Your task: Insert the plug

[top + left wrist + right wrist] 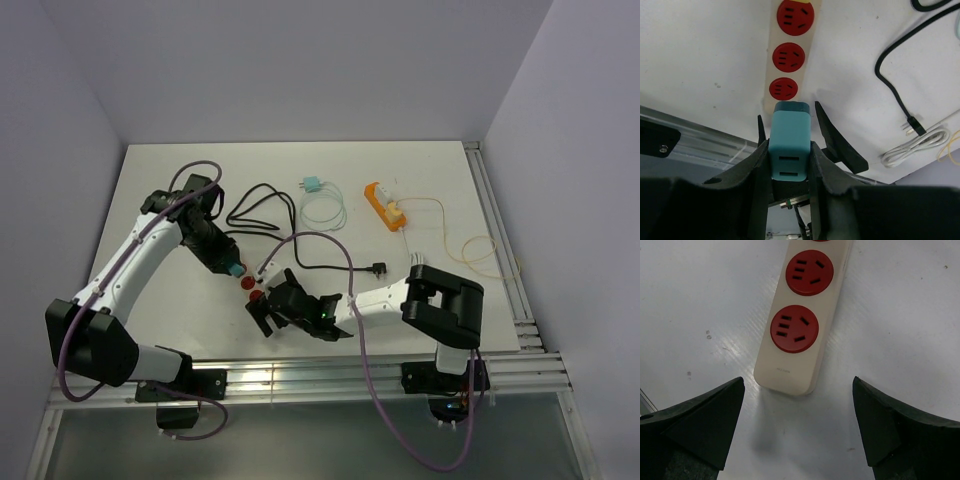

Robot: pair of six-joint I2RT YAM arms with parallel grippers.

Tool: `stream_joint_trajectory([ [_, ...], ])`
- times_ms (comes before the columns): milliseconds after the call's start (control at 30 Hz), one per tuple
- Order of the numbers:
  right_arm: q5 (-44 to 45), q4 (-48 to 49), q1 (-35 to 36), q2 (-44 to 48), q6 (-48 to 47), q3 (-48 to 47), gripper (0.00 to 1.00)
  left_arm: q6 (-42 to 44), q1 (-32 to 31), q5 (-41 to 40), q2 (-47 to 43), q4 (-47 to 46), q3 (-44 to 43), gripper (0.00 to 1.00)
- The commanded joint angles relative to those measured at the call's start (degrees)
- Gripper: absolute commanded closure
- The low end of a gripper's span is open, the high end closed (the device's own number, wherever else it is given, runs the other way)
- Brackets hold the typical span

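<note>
My left gripper [789,120] is shut on a teal plug [789,142], gripping its two flat sides. The plug's dark front end hangs just short of the nearest red socket [783,89] of a cream power strip [771,30]. From above, the teal plug [233,268] sits at the left gripper [229,262], right beside the strip [263,272]. My right gripper [797,410] is open, its fingers [705,415] on either side of bare table just off the strip's rounded end [787,377]. It touches nothing. In the top view the right gripper [266,308] lies below the strip.
A black cable [262,210] loops behind the strip and ends in a loose black plug [379,267]. A second teal plug with a pale cord [312,186] and an orange power strip [385,206] with a thin yellow cord [480,250] lie at the back. Metal rails [505,260] line the right edge.
</note>
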State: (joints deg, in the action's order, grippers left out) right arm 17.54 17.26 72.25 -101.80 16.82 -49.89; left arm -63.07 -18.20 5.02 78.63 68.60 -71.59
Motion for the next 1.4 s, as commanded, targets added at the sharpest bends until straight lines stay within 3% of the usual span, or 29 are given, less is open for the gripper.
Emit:
stream_joint_trajectory([
  [0,1.36,6.65,0.17,-1.38,-0.30,-0.47,0.05,-5.57,0.53,-2.64,0.73,3.12,-1.71,1.00],
  [367,2.50,7.53,0.35,-5.34,-0.39,-1.62,0.22,-5.49,3.87,-4.40,5.57,3.47,-0.30,1.00],
  [467,2.85,7.88,0.35,-6.30,-0.38,-1.88,0.33,-5.05,4.22,-4.14,6.36,2.60,-0.74,1.00],
  [533,2.42,8.06,0.26,-6.66,-0.30,-2.05,0.48,-4.70,4.31,-4.14,6.89,2.42,-1.35,1.00],
  [567,2.06,8.06,0.26,-6.75,-0.30,-1.97,0.61,-4.61,4.31,-3.96,7.41,2.24,-1.53,1.00],
  [633,1.80,8.32,0.26,-6.75,-0.03,-1.79,0.79,-4.43,4.31,-3.96,7.76,1.89,-1.53,1.00],
  [767,1.01,7.09,0.26,-7.45,-0.12,-2.49,0.99,-3.99,4.31,-4.75,9.60,1.28,-1.53,1.00],
  [1167,-0.14,6.03,0.35,-7.71,0.14,-2.23,1.00,-1.89,4.48,-4.75,17.51,-0.83,-5.22,1.00],
  [1367,-0.84,5.95,0.26,-8.15,0.41,-2.58,1.00,1.89,4.48,-8.79,20.06,-1.45,-8.47,1.00],
])
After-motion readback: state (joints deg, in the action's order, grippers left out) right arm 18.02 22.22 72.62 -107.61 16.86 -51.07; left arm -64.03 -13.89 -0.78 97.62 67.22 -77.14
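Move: The left hand holds the blue plug; the free socket next to the yellow plug lies about 6 cm ahead of it, 2 cm left and 13 cm below. The yellow plug stands some 4 cm beyond that socket and 2 cm farther left; the middle free socket is about 4 cm nearer than it and 1 cm to its right. From the right hand, the strip's near end is about 1 cm ahead, 2 cm left and 3 cm down, with the nearest socket 3 cm beyond that end and 2 cm farther left. Down and a little left at first, then straight down, and finally forward, the left hand carries the still-gripped blue plug towards the socket beside the yellow plug, about 6 cm lower and 5 cm forward, tilting some 15 degrees. Meanwhile the right hand sinks about 2 cm, edges left, closes its wide-open fingers on both sides of the socket strip's near end, and keeps that pinch. ##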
